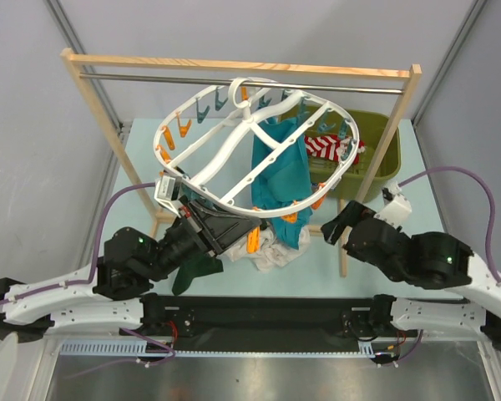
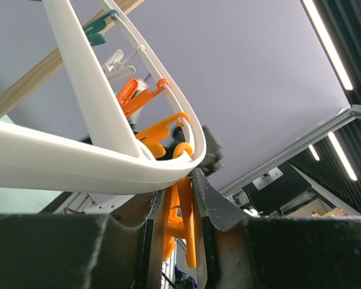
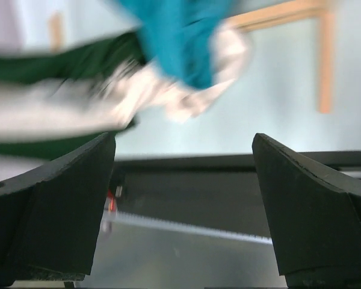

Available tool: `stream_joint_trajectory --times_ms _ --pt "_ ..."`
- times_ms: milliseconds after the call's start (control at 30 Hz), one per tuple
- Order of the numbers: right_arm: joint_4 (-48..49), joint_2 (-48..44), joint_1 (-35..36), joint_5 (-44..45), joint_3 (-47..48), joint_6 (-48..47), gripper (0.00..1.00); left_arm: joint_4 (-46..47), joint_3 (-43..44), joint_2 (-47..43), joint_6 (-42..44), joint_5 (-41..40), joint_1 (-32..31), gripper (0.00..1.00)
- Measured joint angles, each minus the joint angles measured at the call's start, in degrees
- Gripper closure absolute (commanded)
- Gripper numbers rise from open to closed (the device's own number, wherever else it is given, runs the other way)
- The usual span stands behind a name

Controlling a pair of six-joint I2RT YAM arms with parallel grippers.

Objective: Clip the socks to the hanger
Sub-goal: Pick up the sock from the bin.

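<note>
The hanger (image 1: 202, 164), a round white frame with orange and teal clips, hangs tilted from the metal rod. My left gripper (image 1: 240, 237) is shut on an orange clip (image 1: 251, 242) at the hanger's near rim. In the left wrist view that clip (image 2: 185, 220) sits squeezed between the jaws, under the white rim (image 2: 78, 165). The red-and-white striped socks (image 1: 327, 145) lie in the olive bin at the back right, seen through the frame. My right gripper (image 1: 331, 225) stands open and empty to the right of the hanger; its wrist view (image 3: 183, 198) is blurred.
A teal cloth (image 1: 280, 174) lies below the hanger. White cloth (image 1: 271, 252) and a dark green garment (image 1: 197, 271) lie on the table below it. The olive bin (image 1: 387, 164) stands beside the wooden rack's right post (image 1: 401, 125).
</note>
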Motion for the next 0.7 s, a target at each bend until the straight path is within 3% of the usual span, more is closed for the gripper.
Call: stream_joint_trajectory --times_ms 100,333,500,600,700 --pt "-2.43 -1.51 -11.74 -1.75 -5.68 4.17 0.0 -0.28 -0.02 -0.2 -0.07 -0.15 0.0 1.0" --pt "-4.72 -8.57 -23.37 -2.34 -10.03 8.0 0.0 -0.7 -0.24 -1.03 -0.39 -0.57 0.0 1.0" --pt "-4.72 -4.42 -34.77 -2.27 -12.17 3.98 0.0 -0.94 -0.48 -1.27 -0.37 -0.94 -0.02 1.0" --pt "-2.93 -2.73 -46.99 -2.73 -14.4 -2.56 0.01 -1.64 -0.46 -1.2 -0.35 -0.96 -0.02 1.0" --pt "1.73 -4.24 -64.57 -6.01 -15.69 -11.65 0.05 -1.88 -0.46 -0.96 -0.35 -0.98 -0.02 1.0"
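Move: The striped sock in the green bin lies some 35 cm ahead of the open right hand, about 5 cm to its right and 25 cm below. The bin's middle is about 5 cm to the right of the sock; the stand's right post rises roughly 12 cm ahead of the right hand and 7 cm to its right, and the white hanger's middle is about 13 cm ahead, 17 cm left and 18 cm above. From the left hand, the sock is about 40 cm ahead, 23 cm right and 42 cm below. The right hand, empty and still wide open, swings quickly about 20 cm to the right and sinks some 9 cm while edging a little forward, away from the hanger and across in front of the stand's right post to its outer side. Its wrist turns about 55 degrees clockwise and tips slightly further down, while the left hand stays nearly in place and keeps its pinch on the orange clip at the hanger's near rim. ##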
